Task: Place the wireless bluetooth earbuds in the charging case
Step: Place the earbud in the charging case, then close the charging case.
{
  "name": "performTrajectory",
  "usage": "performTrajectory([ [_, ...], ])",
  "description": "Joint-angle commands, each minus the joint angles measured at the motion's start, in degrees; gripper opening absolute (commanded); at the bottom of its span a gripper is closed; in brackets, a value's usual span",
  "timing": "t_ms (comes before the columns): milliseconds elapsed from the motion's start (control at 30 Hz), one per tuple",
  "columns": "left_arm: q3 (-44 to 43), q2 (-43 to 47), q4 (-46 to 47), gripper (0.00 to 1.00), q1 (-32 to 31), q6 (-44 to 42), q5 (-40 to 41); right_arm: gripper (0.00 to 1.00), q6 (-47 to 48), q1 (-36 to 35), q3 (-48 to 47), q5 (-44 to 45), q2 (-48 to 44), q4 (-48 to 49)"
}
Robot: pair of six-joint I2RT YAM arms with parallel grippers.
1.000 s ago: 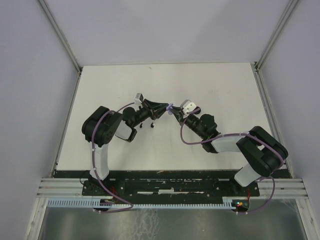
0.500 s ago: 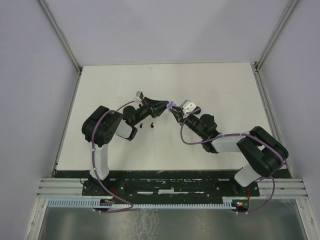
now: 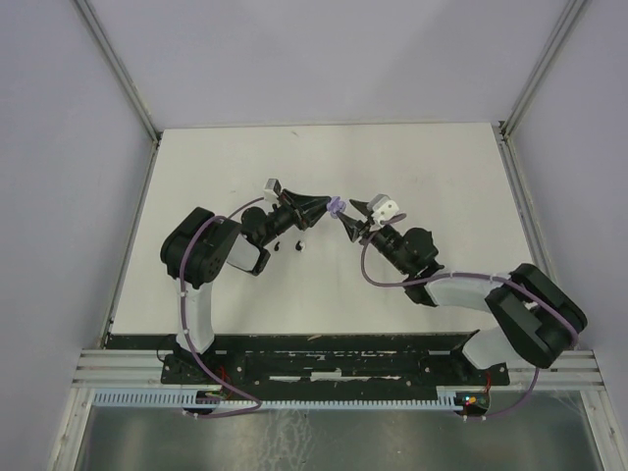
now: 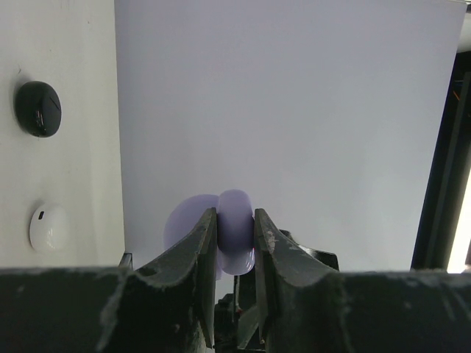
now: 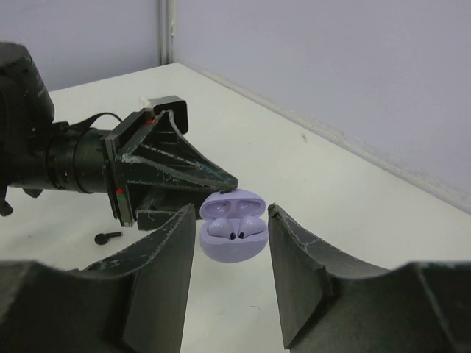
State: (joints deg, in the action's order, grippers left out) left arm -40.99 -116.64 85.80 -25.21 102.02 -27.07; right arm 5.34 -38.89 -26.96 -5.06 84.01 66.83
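My left gripper (image 4: 235, 224) is shut on the open lilac charging case (image 4: 234, 206), holding it above the table. From the right wrist view the case (image 5: 232, 239) faces me with its lid up. Two lilac earbuds (image 5: 234, 226) sit side by side in its wells. My right gripper (image 5: 230, 217) is open, a finger on each side of the case, and touches nothing. From above, the case (image 3: 336, 208) hangs between the left gripper (image 3: 328, 209) and the right gripper (image 3: 352, 218). A small black earbud (image 5: 109, 237) lies loose on the table under the left arm.
A black oval disc (image 4: 37, 108) and a white one (image 4: 48, 226) lie on the white table (image 3: 432, 167) under the right gripper. Two small dark pieces (image 3: 288, 246) rest under the left wrist. Grey walls enclose the table on three sides.
My right gripper has opened. The left gripper still holds the case in the same place.
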Motion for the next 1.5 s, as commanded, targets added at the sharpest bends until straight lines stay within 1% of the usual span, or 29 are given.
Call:
performTrajectory([
  [0, -0.9, -0.7, 4.9, 0.03, -0.2, 1.2, 0.9, 0.54, -2.9, -0.2, -2.0, 8.5, -7.7, -6.5],
  [33, -0.8, -0.8, 5.1, 0.03, -0.1, 1.2, 1.0, 0.59, -4.4, -0.1, -3.6, 12.2, -9.2, -11.9],
  [67, -0.6, -0.9, 5.3, 0.03, -0.1, 1.2, 1.0, 0.6, -6.6, -0.2, -5.7, 17.4, -10.6, -18.7],
  [100, -0.6, -0.8, 5.3, 0.03, -0.2, 1.0, 1.0, 0.59, -10.0, -0.2, -9.2, 23.9, -11.9, -28.3],
  [133, -0.5, -0.7, 5.3, 0.03, -0.1, 0.9, 1.1, 0.59, -12.0, -0.1, -13.2, 28.1, -12.5, -38.5],
  [167, -0.4, -0.5, 5.2, 0.03, -0.1, 0.7, 1.1, 0.61, -13.4, -0.1, -17.7, 31.1, -11.9, -47.9],
  [200, -0.4, -0.3, 5.0, 0.03, -0.1, 0.4, 1.1, 0.64, -13.8, -0.1, -22.2, 32.0, -10.9, -56.0],
  [233, -0.4, -0.1, 4.6, 0.03, -0.1, 0.0, 1.1, 0.67, -13.8, -0.1, -25.3, 32.2, -9.9, -61.7],
  [267, -0.4, 0.1, 4.1, 0.03, -0.1, -0.5, 1.1, 0.67, -14.1, -0.1, -27.2, 32.1, -9.2, -64.8],
  [300, -0.4, 0.4, 3.9, 0.03, -0.1, -0.7, 1.1, 0.68, -14.4, 0.0, -27.3, 31.8, -9.2, -64.6],
  [367, -0.2, 0.8, 3.6, 0.03, -0.1, -0.9, 1.1, 0.68, -15.0, -0.1, -24.7, 31.6, -10.0, -60.2],
  [433, 0.0, 1.0, 3.5, 0.03, 0.0, -1.0, 1.0, 0.69, -15.1, -0.1, -24.1, 31.8, -10.2, -59.2],
  [567, 0.0, 1.1, 4.2, 0.03, -0.1, -0.6, 1.2, 0.7, -15.9, 0.0, -30.4, 32.3, -6.0, -70.0],
  [667, -0.5, 1.5, 4.6, 0.03, -0.1, 0.4, 1.9, 0.74, -17.3, 0.5, -33.5, 31.3, -2.2, -74.3],
  [733, -0.6, 2.3, 4.5, 0.03, -0.1, 1.0, 3.6, 0.77, -19.3, 1.3, -33.7, 30.1, -0.4, -74.1],
  [800, 0.0, 3.5, 3.9, 0.03, -0.1, 1.7, 6.5, 0.78, -19.9, 1.6, -31.8, 28.2, 0.5, -70.8],
  [900, 1.2, 6.3, 0.8, 0.03, -0.2, 2.3, 12.6, 0.94, -19.1, 1.6, -27.1, 25.5, 1.3, -60.5],
  [933, 1.4, 7.4, -1.0, 0.03, -0.3, 2.2, 14.4, 0.99, -18.8, 1.5, -26.4, 25.1, 1.6, -59.4],
  [1067, 1.5, 11.8, -9.9, 0.03, -1.5, 2.0, 22.4, 1.0, -17.3, 1.5, -25.4, 22.1, 4.1, -55.0],
  [1133, 0.8, 13.8, -14.5, 0.03, -2.4, 2.5, 25.8, 1.0, -17.0, 1.4, -23.0, 21.1, 4.8, -48.7],
  [1167, 0.0, 14.7, -19.2, 0.03, -2.9, 2.6, 27.0, 0.99, -16.8, 1.4, -21.7, 20.4, 5.2, -45.5],
  [1233, -1.6, 16.0, -25.1, 0.03, -3.7, 2.5, 28.5, 1.0, -15.9, 1.3, -20.0, 19.2, 6.1, -39.6],
  [1333, -2.7, 17.1, -29.9, 0.03, -5.1, 2.3, 30.5, 0.99, -15.4, 1.2, -17.9, 18.4, 7.8, -32.2],
  [1467, -4.0, 18.6, -38.8, 0.03, -6.0, 2.3, 32.4, 1.0, -14.8, 1.0, -14.3, 16.0, 10.7, -18.2],
])
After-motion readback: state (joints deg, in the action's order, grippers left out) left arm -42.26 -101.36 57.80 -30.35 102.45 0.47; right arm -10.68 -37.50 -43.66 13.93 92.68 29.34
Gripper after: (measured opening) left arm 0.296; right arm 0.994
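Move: The open lilac charging case, both earbuds already in it, is in the left fingers, its middle about 1 cm ahead and 2 cm right of that hand. From the right hand it lies some 2 cm ahead, 3 cm left and 4 cm lower. On the table roughly 17 cm below the right hand, the black case lies about 9 cm ahead and 11 cm right, the white case level with it and 11 cm right. The case is left by the half-open, empty right hand, which rises about 6 cm while swinging forward and right, then sinks well below its start, opening wide, tipping some 30 degrees downward and turning clockwise. Meanwhile the left hand, still at first, keeps its pinch and carries the case forward, up and slightly left, turning about 20 degrees counter-clockwise. ##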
